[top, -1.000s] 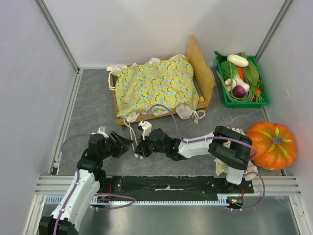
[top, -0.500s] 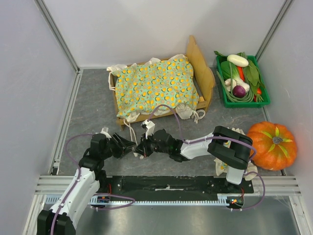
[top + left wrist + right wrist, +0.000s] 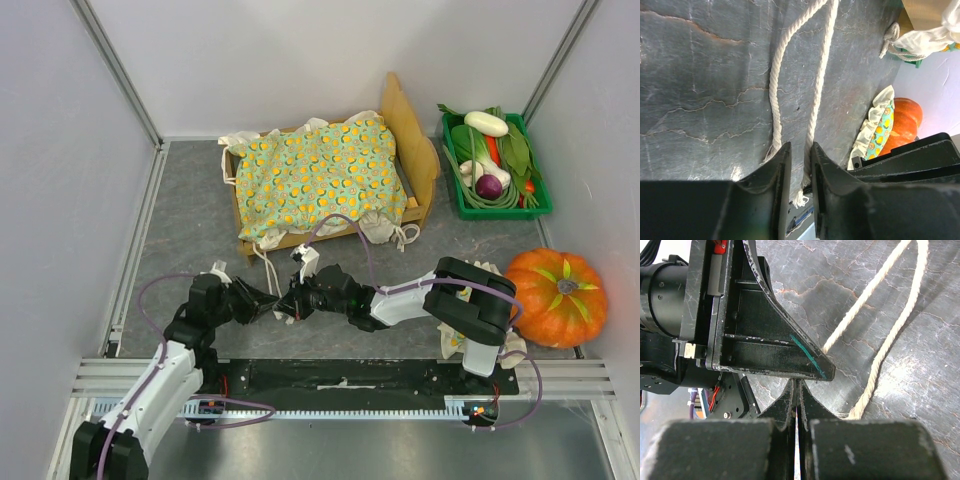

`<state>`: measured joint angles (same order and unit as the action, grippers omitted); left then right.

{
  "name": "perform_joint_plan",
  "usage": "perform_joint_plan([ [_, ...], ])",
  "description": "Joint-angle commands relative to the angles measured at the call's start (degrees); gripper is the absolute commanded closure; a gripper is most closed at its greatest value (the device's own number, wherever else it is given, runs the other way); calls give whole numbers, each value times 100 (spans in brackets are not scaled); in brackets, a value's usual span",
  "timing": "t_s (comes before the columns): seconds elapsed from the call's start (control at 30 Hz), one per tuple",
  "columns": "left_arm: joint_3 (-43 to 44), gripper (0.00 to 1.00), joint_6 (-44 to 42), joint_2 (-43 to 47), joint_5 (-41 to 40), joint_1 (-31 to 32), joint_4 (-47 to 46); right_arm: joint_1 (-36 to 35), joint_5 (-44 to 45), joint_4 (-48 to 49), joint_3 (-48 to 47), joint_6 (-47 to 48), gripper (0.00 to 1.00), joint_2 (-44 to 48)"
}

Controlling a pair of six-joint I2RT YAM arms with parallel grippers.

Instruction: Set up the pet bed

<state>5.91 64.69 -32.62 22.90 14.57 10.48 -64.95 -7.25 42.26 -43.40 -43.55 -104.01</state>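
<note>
The pet bed (image 3: 412, 135) stands at the back of the table, its wooden headboard on the right. A green orange-dotted blanket (image 3: 320, 175) covers it. Two white cord strands (image 3: 268, 265) trail from the blanket onto the grey floor. My left gripper (image 3: 268, 298) (image 3: 800, 146) is low on the floor, jaws narrowly apart, with one cord strand (image 3: 815, 115) running between them and floor showing beside it. The other strand (image 3: 774, 100) lies outside the left finger. My right gripper (image 3: 288, 303) (image 3: 796, 382) is shut, tip to tip with the left gripper. A frayed cord end (image 3: 856, 411) lies beside it.
A small ruffled pillow (image 3: 455, 340) (image 3: 877, 130) lies under the right arm. An orange pumpkin (image 3: 555, 297) sits at the right. A green crate (image 3: 452, 185) of vegetables stands at the back right. White walls close in on the left, back and right.
My left gripper slid a little nearer the right gripper and its jaws narrowed around the cord strand. The right gripper stayed shut and shifted only slightly.
</note>
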Motion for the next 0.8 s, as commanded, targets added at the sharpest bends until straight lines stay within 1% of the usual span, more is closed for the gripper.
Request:
perform_joint_plan([
  [0.0, -2, 77, 202, -157, 75, 81, -362, 8, -31, 283, -20, -13, 100, -41],
  [0.03, 15, 80, 211, -183, 75, 90, -380, 0, -23, 274, -11, -13, 100, -49],
  [0.07, 24, 86, 211, -209, 57, 99, -397, 0, -5, 230, -2, -13, 100, -50],
  [0.17, 24, 98, 202, -201, 13, 90, -389, 8, 39, 160, 7, 22, 100, -32],
  [0.2, 24, 98, 202, -209, -13, 90, -389, 26, 22, 142, 33, 22, 100, -15],
  [0.23, 24, 98, 202, -201, -31, 90, -363, 43, -13, 151, 59, 22, 96, 64],
  [0.27, 24, 98, 211, -218, -83, 90, -345, 96, -22, 160, 103, 31, 84, 134],
  [0.33, 41, 98, 167, -245, -136, 90, -310, 210, 65, 81, 287, 40, 75, 432],
  [0.37, 50, 98, 132, -279, -215, 90, -292, 341, 48, 55, 349, 57, 66, 538],
  [0.4, 94, 98, 123, -315, -276, 90, -240, 412, 39, 46, 471, 66, 62, 626],
  [0.43, 120, 98, 71, -341, -320, 90, -222, 491, 39, 2, 516, 109, 55, 758],
  [0.47, 147, 98, 53, -376, -382, 90, -213, 596, 22, -51, 543, 127, 52, 794],
  [0.6, 410, 98, -166, -683, -566, 90, -117, 738, 47, -498, 281, 364, 51, 663],
  [0.63, 446, 98, -245, -736, -593, 90, -82, 738, 152, -1143, 114, 417, 51, 532],
  [0.67, 489, 98, -272, -780, -654, 90, -55, 703, 188, -1376, -44, 644, 51, 435],
  [0.73, 595, 98, -403, -868, -725, 90, 24, 633, 381, -1972, -405, 795, 51, 241],
  [0.77, 639, 98, -448, -895, -821, 90, 85, 545, 538, -2046, -476, 935, 51, 223],
])
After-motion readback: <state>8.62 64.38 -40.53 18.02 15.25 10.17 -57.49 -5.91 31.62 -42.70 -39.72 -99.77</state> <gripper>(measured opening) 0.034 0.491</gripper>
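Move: The left hand's half-closed fingers are already around a cream tie strand, at about 0 cm forward and 1 cm to its right, level with the fingertips; the pet bed's near left corner is some 16 cm ahead of that hand and 9 cm to its left, roughly level. The shut right fingers hold the tails of the ties right at their tips, with the left fingertips about 3 cm to their left and level fore and aft. The left hand closes fully on the tie strand near its lower end, drifting only a centimetre or so right, while the right hand stays shut and nearly still. Once the left fingers are shut, the right ones open to about half and let go, and that hand backs off to the right and then forward, about 5 cm each way, away from the left gripper and dipping slightly at the end, as the left keeps its pinch and eases about a centimetre forward, left and down. ##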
